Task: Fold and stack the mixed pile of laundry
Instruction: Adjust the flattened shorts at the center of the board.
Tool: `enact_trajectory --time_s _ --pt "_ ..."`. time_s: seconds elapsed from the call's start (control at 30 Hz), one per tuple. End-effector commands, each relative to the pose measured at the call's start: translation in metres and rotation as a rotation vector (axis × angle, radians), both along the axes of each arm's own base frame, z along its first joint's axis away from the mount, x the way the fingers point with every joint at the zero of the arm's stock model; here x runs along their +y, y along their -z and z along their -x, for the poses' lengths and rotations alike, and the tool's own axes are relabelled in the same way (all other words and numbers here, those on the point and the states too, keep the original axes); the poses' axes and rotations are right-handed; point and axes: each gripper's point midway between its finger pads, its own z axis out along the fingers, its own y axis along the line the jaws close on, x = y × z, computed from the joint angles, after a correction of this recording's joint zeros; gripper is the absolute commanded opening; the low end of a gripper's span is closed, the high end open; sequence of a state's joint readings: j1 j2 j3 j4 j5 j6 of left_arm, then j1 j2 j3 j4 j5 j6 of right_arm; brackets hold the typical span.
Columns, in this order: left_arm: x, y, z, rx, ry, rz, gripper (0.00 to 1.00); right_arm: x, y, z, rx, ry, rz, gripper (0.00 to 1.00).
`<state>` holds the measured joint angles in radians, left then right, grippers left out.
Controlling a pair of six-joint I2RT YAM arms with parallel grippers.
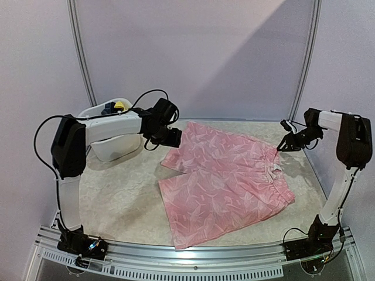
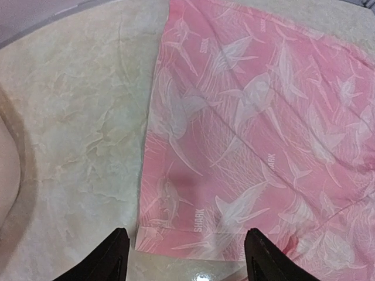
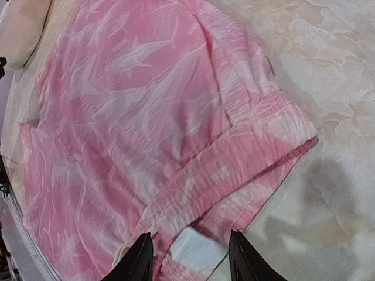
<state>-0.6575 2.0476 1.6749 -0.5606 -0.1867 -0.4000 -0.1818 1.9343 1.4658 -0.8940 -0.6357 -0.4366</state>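
Observation:
Pink shark-print shorts (image 1: 225,175) lie spread flat in the middle of the table. My left gripper (image 1: 173,138) hovers over the far-left leg hem (image 2: 193,237), and in the left wrist view it (image 2: 186,249) is open with only cloth below it. My right gripper (image 1: 282,146) is over the elastic waistband (image 3: 234,170) at the shorts' right end. In the right wrist view it (image 3: 188,252) is open, with a white label (image 3: 199,254) lying between the fingers, ungripped. A navy piece (image 1: 109,108) and a yellow piece (image 1: 120,106) stick out of the tub.
The white plastic tub (image 1: 111,147) stands at the back left, just behind the left arm. Pale marbled table surface (image 1: 117,199) shows to the left of the shorts. The table's front rail (image 1: 193,257) runs along the near edge.

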Motion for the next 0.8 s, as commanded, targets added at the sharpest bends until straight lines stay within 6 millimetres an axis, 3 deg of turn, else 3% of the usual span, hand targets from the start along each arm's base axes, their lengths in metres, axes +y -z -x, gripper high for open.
enact_trajectory --time_s 0.0,0.13,0.27,0.53,0.63,0.77 --pt "0.012 0.032 -0.008 0.096 -0.080 0.011 0.66 -0.001 0.016 -0.040 0.039 0.126 -0.080 0.44" --pt "0.019 0.064 -0.004 0.185 -0.096 0.026 0.63 -0.007 0.032 -0.056 0.067 0.186 -0.079 0.43" --pt "0.018 0.088 0.005 0.251 -0.092 0.044 0.66 -0.009 0.051 -0.064 0.118 0.209 -0.088 0.41" --pt "0.029 0.111 0.007 0.277 -0.126 0.004 0.63 -0.011 0.072 -0.073 0.163 0.209 -0.088 0.34" --pt "0.029 0.117 0.010 0.295 -0.123 0.010 0.58 -0.013 0.075 -0.075 0.163 0.214 -0.076 0.31" --pt "0.030 0.126 0.012 0.311 -0.130 0.015 0.45 -0.014 0.075 -0.081 0.153 0.214 -0.073 0.19"
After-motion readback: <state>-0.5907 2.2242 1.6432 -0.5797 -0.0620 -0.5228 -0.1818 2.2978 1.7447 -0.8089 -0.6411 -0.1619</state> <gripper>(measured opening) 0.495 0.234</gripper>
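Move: The hem corner of the shorts' far leg lies about 11 cm below the left hand, some 3 cm to its left and 1 cm back; the near leg's corner is about 6 cm nearer the base than that corner, and the laundry basket stands roughly 21 cm left and 6 cm ahead of the hand. For the right hand, the waistband's far end is some 9 cm ahead, 1 cm right and 9 cm below, with the white tag only 2 cm ahead at table height. Down onto the two far ends of the shorts: the left hand sinks about 10 cm almost straight to the far leg's hem, edging left and tipping steeper by some 15 degrees, while the right reaches forward and down towards the waistband's far end, turning slightly clockwise. Both grippers narrow late, partway shut over the cloth; a firm pinch can't be made out yet. ##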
